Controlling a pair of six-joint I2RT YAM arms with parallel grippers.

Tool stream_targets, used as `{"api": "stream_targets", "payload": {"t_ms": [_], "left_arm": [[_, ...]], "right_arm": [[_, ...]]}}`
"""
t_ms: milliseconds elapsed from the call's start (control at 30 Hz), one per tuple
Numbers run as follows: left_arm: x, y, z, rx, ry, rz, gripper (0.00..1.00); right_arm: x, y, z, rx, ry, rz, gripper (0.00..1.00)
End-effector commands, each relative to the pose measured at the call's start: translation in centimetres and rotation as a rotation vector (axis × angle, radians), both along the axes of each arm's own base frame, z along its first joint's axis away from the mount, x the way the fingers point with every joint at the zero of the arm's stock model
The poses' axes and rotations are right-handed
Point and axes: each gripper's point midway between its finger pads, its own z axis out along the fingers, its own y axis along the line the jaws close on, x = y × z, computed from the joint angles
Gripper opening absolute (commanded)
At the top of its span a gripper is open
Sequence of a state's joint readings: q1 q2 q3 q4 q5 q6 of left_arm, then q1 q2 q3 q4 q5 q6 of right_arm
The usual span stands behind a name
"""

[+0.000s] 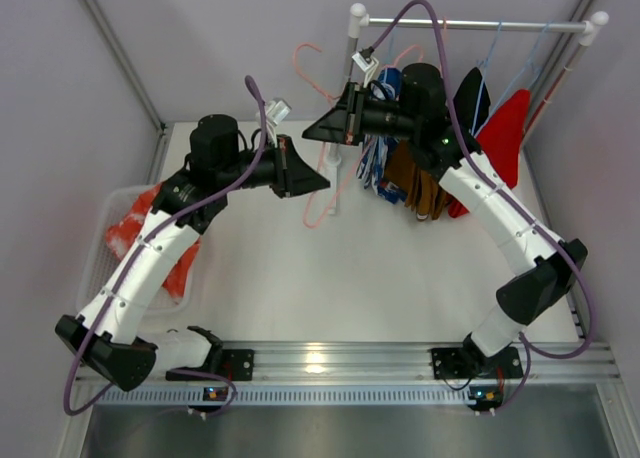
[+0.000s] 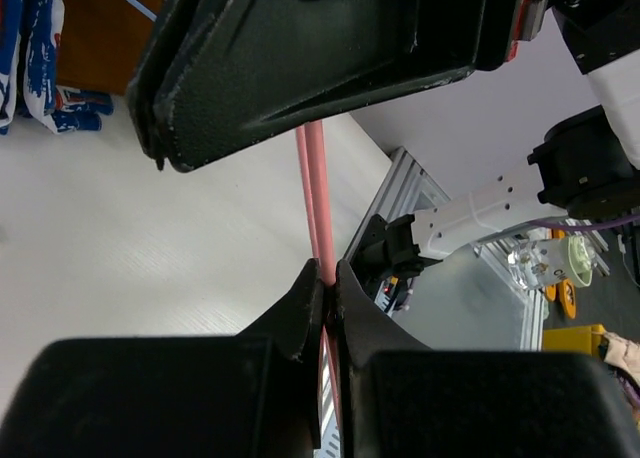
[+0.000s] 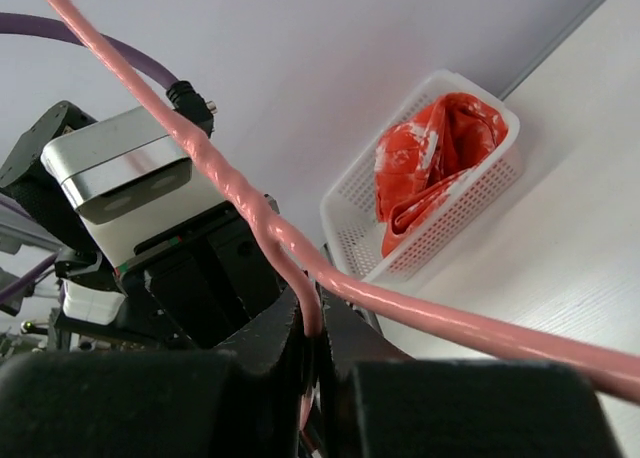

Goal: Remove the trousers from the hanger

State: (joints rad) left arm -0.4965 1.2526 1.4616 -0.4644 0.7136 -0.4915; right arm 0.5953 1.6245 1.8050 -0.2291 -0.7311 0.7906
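The thin pink hanger [image 1: 308,221] hangs bare in the air over the middle of the table, held between both arms. My left gripper [image 1: 326,184] is shut on its wire [image 2: 314,178], which runs up from between the jaws [image 2: 328,278]. My right gripper [image 1: 306,134] is shut on a bend of the hanger [image 3: 450,323], with the wire pinched between its jaws [image 3: 315,323]. The orange-red speckled trousers [image 1: 150,233] lie crumpled in a white basket [image 3: 345,218] at the table's left edge; the right wrist view also shows the trousers [image 3: 430,168] there.
A white rail [image 1: 470,24] on posts stands at the back right. Light blue hangers on it carry a blue-and-white garment [image 1: 378,153] and a red garment [image 1: 505,128], and a pink one carries brown trousers [image 1: 415,183]. My right arm reaches in front of these clothes.
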Motion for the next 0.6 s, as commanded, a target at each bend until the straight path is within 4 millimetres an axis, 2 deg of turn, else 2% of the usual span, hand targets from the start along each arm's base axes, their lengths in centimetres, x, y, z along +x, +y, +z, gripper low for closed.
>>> {"api": "stream_targets", "payload": {"t_ms": [0,33,100,133,233,300,433,533,567], "left_arm": [[0.1,0.2,1.8,-0.058,-0.002,0.020,0.00],[0.4,0.3,1.8,-0.050,-0.009,0.033,0.00],[1.2,0.9,1.1,-0.018,-0.007,0.094,0.00],[1.6,1.3,1.2,-0.002,-0.024,0.118,0.00],[3.6,2.9,0.4,0.076,-0.049,0.255,0.00],[4.9,4.1,0.2,0.119,-0.076,0.346,0.00],[5.9,5.3,-0.7,0.188,-0.110,0.411,0.00],[6.1,6.7,-1.2,0.245,-0.165,0.453,0.00],[5.6,7.2,-0.5,0.236,-0.200,0.463,0.00]], "right_arm": [[-1.2,0.2,2.1,0.050,-0.109,0.046,0.06],[-1.2,0.2,2.2,0.048,-0.111,0.047,0.23],[-1.1,0.0,2.5,0.045,-0.129,0.037,0.47],[-1.2,-0.1,2.5,0.036,-0.126,0.033,0.69],[-1.0,-1.0,2.5,0.005,-0.151,-0.010,0.96],[-0.9,-1.7,2.8,-0.010,-0.180,-0.040,1.00],[-1.0,-3.0,3.0,-0.028,-0.202,-0.066,1.00],[-1.4,-4.0,3.9,-0.038,-0.254,-0.085,1.00],[-1.3,-4.5,4.0,-0.044,-0.267,-0.100,0.99]]}}
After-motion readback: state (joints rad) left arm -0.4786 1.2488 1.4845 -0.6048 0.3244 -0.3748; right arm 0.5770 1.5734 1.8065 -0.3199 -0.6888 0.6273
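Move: Both hands already pinch the same shoulder of the pink hanger. Its neck is about 11 cm ahead, 3 cm right and 7 cm above the left hand, and only about 5 cm ahead and 2 cm above the right. From the left hand, the rack's left post stands some 29 cm ahead and 5 cm right, the blue-white trousers about 22 cm ahead and 15 cm right, both centred some 15 cm lower. Forward and left by some 5 cm each, sinking about 3 cm, the left hand carries the pinched hanger away from the right hand, its wrist swinging roughly 20 degrees counter-clockwise. The right fingers first open wide, letting go of the wire near the neck; then that hand eases about 2 cm to the right. ##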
